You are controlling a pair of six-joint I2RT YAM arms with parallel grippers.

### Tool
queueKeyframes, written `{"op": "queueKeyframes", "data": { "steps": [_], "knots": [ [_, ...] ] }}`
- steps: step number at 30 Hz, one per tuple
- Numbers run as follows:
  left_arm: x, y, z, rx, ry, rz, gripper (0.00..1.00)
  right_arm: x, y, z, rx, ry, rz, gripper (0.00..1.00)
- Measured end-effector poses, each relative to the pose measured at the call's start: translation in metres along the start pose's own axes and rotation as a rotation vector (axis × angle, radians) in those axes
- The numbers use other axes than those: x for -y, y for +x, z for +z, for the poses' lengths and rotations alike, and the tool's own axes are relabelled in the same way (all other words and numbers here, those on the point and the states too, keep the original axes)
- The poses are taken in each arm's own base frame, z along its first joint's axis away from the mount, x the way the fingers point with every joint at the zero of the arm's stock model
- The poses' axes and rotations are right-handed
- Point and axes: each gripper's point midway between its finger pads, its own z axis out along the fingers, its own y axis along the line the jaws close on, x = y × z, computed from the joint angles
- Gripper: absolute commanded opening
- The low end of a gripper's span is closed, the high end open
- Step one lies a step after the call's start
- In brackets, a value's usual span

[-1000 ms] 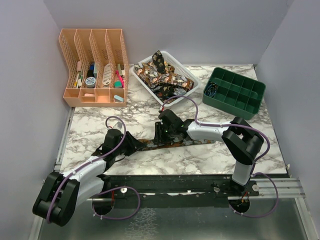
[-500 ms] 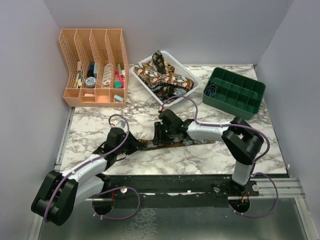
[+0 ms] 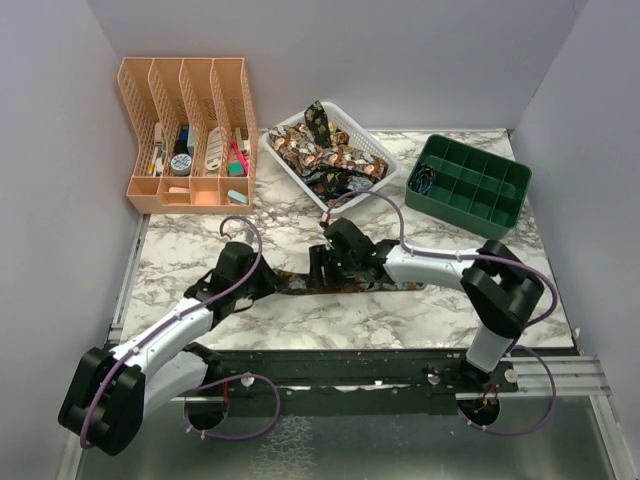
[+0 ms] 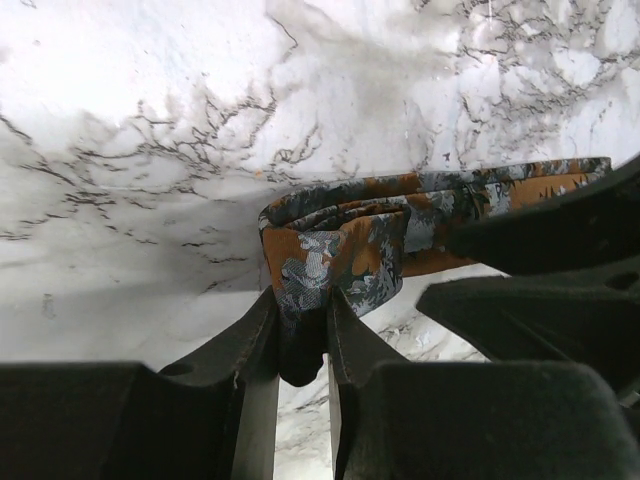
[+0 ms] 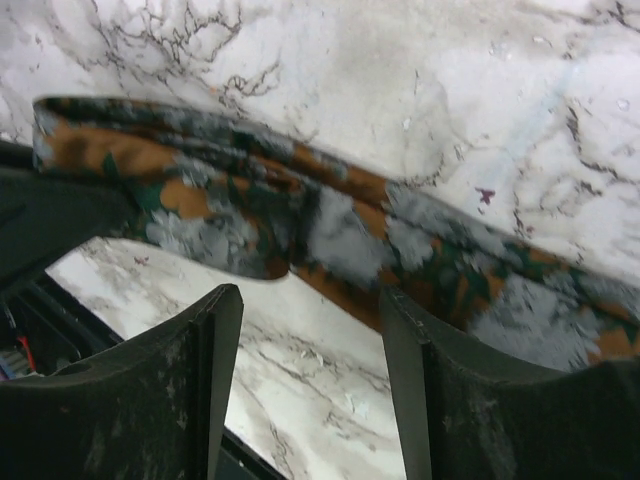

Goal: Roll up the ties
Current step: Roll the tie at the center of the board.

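One patterned tie [image 3: 292, 283] lies stretched across the marble table in front of both arms, its left end folded over on itself [image 4: 400, 225]. My left gripper [image 3: 268, 285] is shut on that folded end; in the left wrist view the dark fabric is pinched between the two fingers [image 4: 300, 322]. My right gripper [image 3: 318, 272] hovers over the tie just to the right. It stands open [image 5: 305, 325], nothing lies between its fingers, and the tie [image 5: 350, 235] runs past just beyond the tips. More ties [image 3: 320, 150] are heaped in the basket at the back.
The white basket [image 3: 395, 172] stands at the back centre. A green compartment tray [image 3: 470, 185] is at the back right, with a small dark item in one cell. An orange file organiser [image 3: 190, 130] with stationery is at the back left. The right arm's black body [image 4: 540, 290] crowds the left wrist view.
My left gripper has risen a little and closed on the tie's folded end. My right gripper has opened and let go of the tie.
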Motion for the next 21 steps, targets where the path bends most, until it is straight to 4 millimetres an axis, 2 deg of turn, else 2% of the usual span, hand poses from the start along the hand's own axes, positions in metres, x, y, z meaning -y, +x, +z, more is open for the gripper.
{"op": "queueKeyframes", "data": {
  "steps": [6,10,17,21],
  "knots": [
    [-0.002,-0.008,-0.005,0.004,-0.062,0.053,0.18,0.002,0.003,-0.016,0.023,-0.008,-0.014,0.63],
    [-0.005,-0.010,-0.007,-0.014,-0.131,0.112,0.15,0.014,0.004,-0.024,0.051,0.029,-0.030,0.63],
    [0.000,-0.024,-0.009,-0.007,-0.215,0.198,0.15,0.033,-0.010,-0.041,0.133,0.095,-0.012,0.64],
    [0.000,-0.029,-0.009,-0.005,-0.264,0.240,0.14,0.047,-0.011,-0.044,0.146,0.139,0.015,0.64]
  ]
}}
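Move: The left hand already pinches the tie's rolled end, whose middle lies about 3 cm to its right, 1 cm ahead and 1 cm below. From the open right hand, the middle of the flat tail is some 10 cm to the right, level fore and aft and 3 cm lower; the roll is about 8 cm left. The white basket's middle is some 30 cm ahead and 1 cm right, the green tray 24 cm ahead and 34 cm right. Lifting 1 cm with a slight draw back, the right hand then sweeps about 6 cm to the right along the tie's tail, away from the roll, easing forward with its fingers still open. Meanwhile the left hand keeps its pinch on the roll, rises about 2 cm while drifting forward and left, and rolls some 20 degrees, its left side rising. ##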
